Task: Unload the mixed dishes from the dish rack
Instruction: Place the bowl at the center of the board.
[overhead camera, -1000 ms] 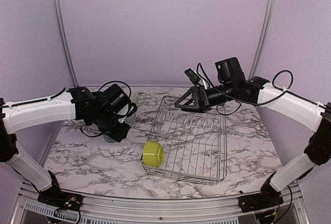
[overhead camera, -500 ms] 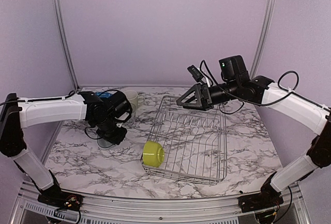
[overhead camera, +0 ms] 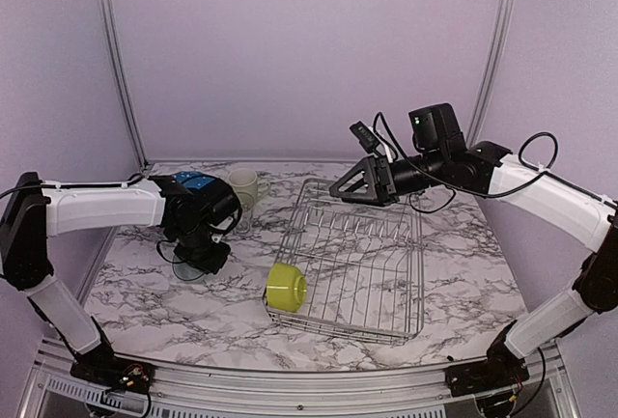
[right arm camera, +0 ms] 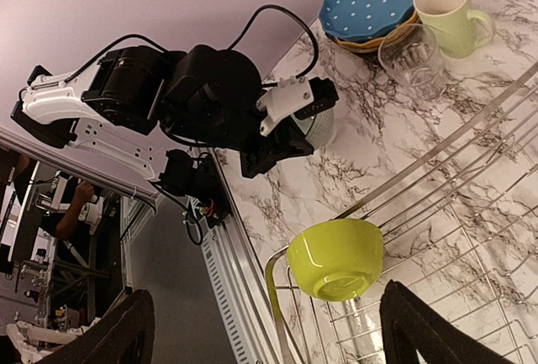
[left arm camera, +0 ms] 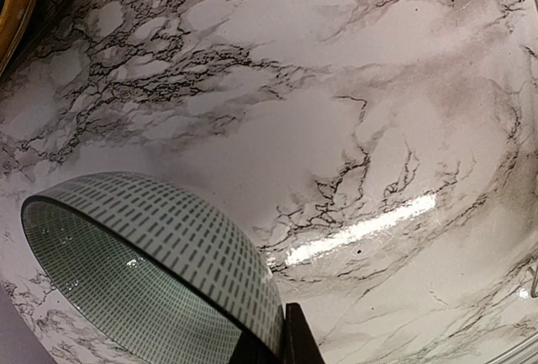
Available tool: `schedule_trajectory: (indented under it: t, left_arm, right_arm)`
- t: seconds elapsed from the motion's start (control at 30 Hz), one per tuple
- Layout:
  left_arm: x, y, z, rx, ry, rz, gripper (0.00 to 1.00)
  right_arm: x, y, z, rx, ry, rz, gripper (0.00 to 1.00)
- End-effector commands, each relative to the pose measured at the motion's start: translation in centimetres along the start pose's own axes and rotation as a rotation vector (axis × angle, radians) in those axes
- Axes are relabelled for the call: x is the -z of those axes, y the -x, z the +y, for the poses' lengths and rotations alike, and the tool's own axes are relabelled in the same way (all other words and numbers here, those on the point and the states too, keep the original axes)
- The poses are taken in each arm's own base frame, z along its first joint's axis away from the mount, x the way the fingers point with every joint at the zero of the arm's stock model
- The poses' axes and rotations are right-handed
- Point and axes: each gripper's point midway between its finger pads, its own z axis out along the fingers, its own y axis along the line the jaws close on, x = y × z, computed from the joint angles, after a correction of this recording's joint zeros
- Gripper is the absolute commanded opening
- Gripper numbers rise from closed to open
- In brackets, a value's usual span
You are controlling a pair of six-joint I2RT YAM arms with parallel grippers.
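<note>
My left gripper (overhead camera: 205,255) is shut on the rim of the white ribbed bowl (left arm camera: 160,246), tilted low over the marble left of the dish rack (overhead camera: 340,324). In the left wrist view its dark fingertips (left arm camera: 296,339) pinch the bowl's wall. A lime-green bowl (overhead camera: 287,285) lies on its side in the rack's near left corner. My right gripper (overhead camera: 340,189) hangs open above the rack's far left corner, nothing between its fingers (right arm camera: 420,330). The lime-green bowl (right arm camera: 336,256) shows below it.
A blue dotted plate (right arm camera: 368,1) tops a stack with an orange plate edge (left arm camera: 18,11) at the table's far left. Beside it stand a pale green mug (right arm camera: 445,15) and a clear glass (right arm camera: 412,60). The table's near metal rail (right arm camera: 231,288) runs past the rack.
The left gripper has carried the white bowl down and leftward, closer to the marble. The right gripper drew back slightly to the right, then held still, open.
</note>
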Motion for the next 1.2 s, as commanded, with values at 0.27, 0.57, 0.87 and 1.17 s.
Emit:
schedule_trajectory:
  t: [0.27, 0.57, 0.87, 1.17]
  left_arm:
    - [-0.6, 2.9, -1.4, -0.067, -0.004, -0.013, 0.0]
    - [-1.6, 2.8, -3.9, -0.142, -0.025, 0.032, 0.0]
    - [-1.4, 2.4, -4.9, -0.154, -0.055, 0.039, 0.09]
    - [1.3, 4.1, -5.9, -0.14, -0.124, -0.034, 0.31]
  right_arm:
    - [0.0, -0.2, -0.5, -0.004, -0.019, 0.001, 0.89]
    - [-0.1, 0.1, -0.7, -0.009, -0.023, 0.0, 0.89]
    - [-0.2, 0.0, -0.7, -0.015, -0.022, 0.003, 0.89]
    - [-0.3, -0.2, -0.9, -0.025, -0.023, 0.012, 0.89]
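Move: The left hand holds the patterned bowl by its right rim, tilted; the spot it is taken to is about 2 cm ahead, 1 cm right and 4 cm below. The green bowl in the rack sits some 15 cm right and 5 cm back, the glass about 11 cm ahead and 6 cm right, all slightly lower than the hand. From the right hand that spot is about 25 cm left, 3 cm ahead and 26 cm below. Keeping the patterned bowl's rim pinched, the left hand sinks about 1.5 cm and carries the bowl some 5 cm to the right towards the rack, easing a little forward and partly back again on the way while turning nearly 10 degrees clockwise. Near the end of that travel it stays low, and the fingers part about a quarter of their range, letting go of the rim, which still stands between them as the hand drifts slightly farther right. ##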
